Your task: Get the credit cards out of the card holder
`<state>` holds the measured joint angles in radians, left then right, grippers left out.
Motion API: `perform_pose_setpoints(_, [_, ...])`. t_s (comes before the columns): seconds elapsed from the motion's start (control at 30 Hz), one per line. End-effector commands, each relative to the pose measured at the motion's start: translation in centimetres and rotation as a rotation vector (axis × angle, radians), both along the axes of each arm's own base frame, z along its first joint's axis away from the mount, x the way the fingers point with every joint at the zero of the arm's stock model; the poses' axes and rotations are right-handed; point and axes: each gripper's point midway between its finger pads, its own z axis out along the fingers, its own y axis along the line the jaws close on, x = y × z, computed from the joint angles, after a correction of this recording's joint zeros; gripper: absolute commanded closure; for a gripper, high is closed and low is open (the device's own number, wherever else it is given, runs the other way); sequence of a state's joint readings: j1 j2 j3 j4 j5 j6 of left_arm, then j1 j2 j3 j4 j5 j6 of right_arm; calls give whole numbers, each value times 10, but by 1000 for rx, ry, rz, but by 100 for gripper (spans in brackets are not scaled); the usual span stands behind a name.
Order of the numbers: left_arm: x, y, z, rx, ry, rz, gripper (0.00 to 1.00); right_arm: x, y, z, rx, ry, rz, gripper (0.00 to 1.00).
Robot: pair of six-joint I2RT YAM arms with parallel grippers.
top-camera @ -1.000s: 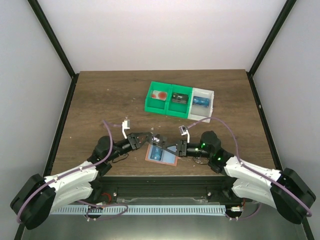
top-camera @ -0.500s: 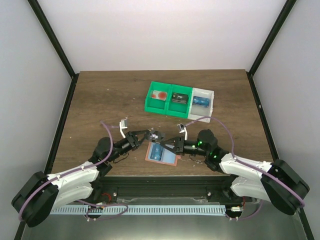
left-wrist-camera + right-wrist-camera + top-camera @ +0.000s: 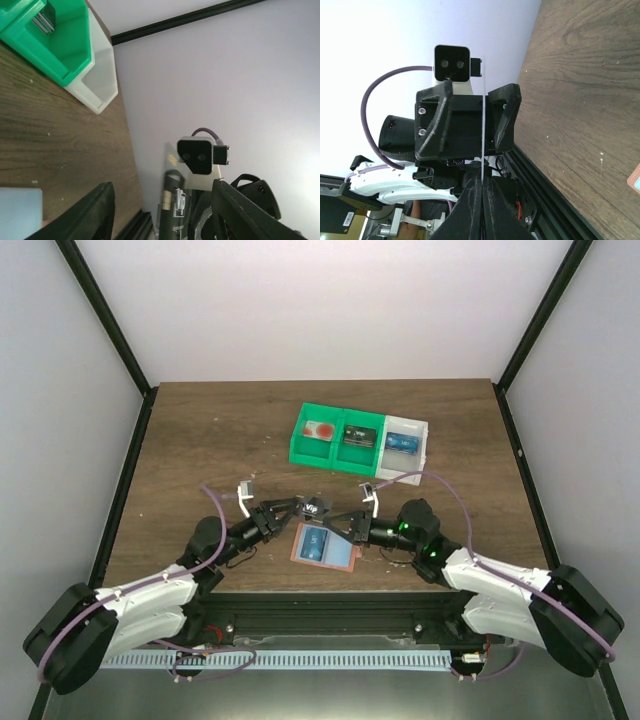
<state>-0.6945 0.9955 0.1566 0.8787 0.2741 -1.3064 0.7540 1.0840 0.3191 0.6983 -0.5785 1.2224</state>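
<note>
The salmon-pink card holder (image 3: 322, 558) lies flat near the table's front edge, and a light-blue card (image 3: 316, 543) shows on its face. Just above it, a dark credit card (image 3: 318, 507) hangs in the air between both grippers. My right gripper (image 3: 336, 519) is shut on that card, which appears edge-on as a thin white line (image 3: 483, 125) running up from its fingertips (image 3: 482, 187). My left gripper (image 3: 299, 508) faces it with its jaws open on either side of the card (image 3: 176, 200) and not touching it (image 3: 167, 215). A corner of the holder (image 3: 636, 181) shows at the right edge of the right wrist view.
A row of bins stands at the back: two green bins (image 3: 325, 448) and a white one (image 3: 417, 445), with small red, black and blue items inside. In the left wrist view the green bin (image 3: 60, 45) and white bin (image 3: 97, 75) sit at upper left.
The left gripper, shut on the card before, has opened. The right gripper has closed on the same card. Both arms have stayed above the holder.
</note>
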Motion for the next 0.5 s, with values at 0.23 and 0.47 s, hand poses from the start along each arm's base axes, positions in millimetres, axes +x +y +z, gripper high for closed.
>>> perform_pose_setpoints(0.23, [-6, -12, -23, 291, -26, -98, 9, 38, -33, 28, -216, -200, -203, 99])
perform_pose_setpoints(0.47, [-7, -9, -17, 409, -118, -111, 0, 97, -78, 39, -417, -270, -327, 100])
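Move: The middle green compartment, with the dark cards in it, lies about 24 cm ahead of the right gripper, 8 cm to its right and some 13 cm below. The left green compartment is about 25 cm ahead and 2 cm to the left; the white bin is about 24 cm ahead and 19 cm to the right. The card holder sits roughly 13 cm straight beneath. From the left gripper the middle compartment is about 20 cm ahead, 14 cm right and 13 cm below. Keep the dark card pinched in the right gripper and carry it off towards the middle green compartment: forward about 7 cm, with some 5 cm each to the right and up, gathering speed, turning clockwise and dipping the fingertips about 15 degrees. Finish spreading the left fingers wide, clear of the card's other end, while that hand sinks slightly and rolls. ##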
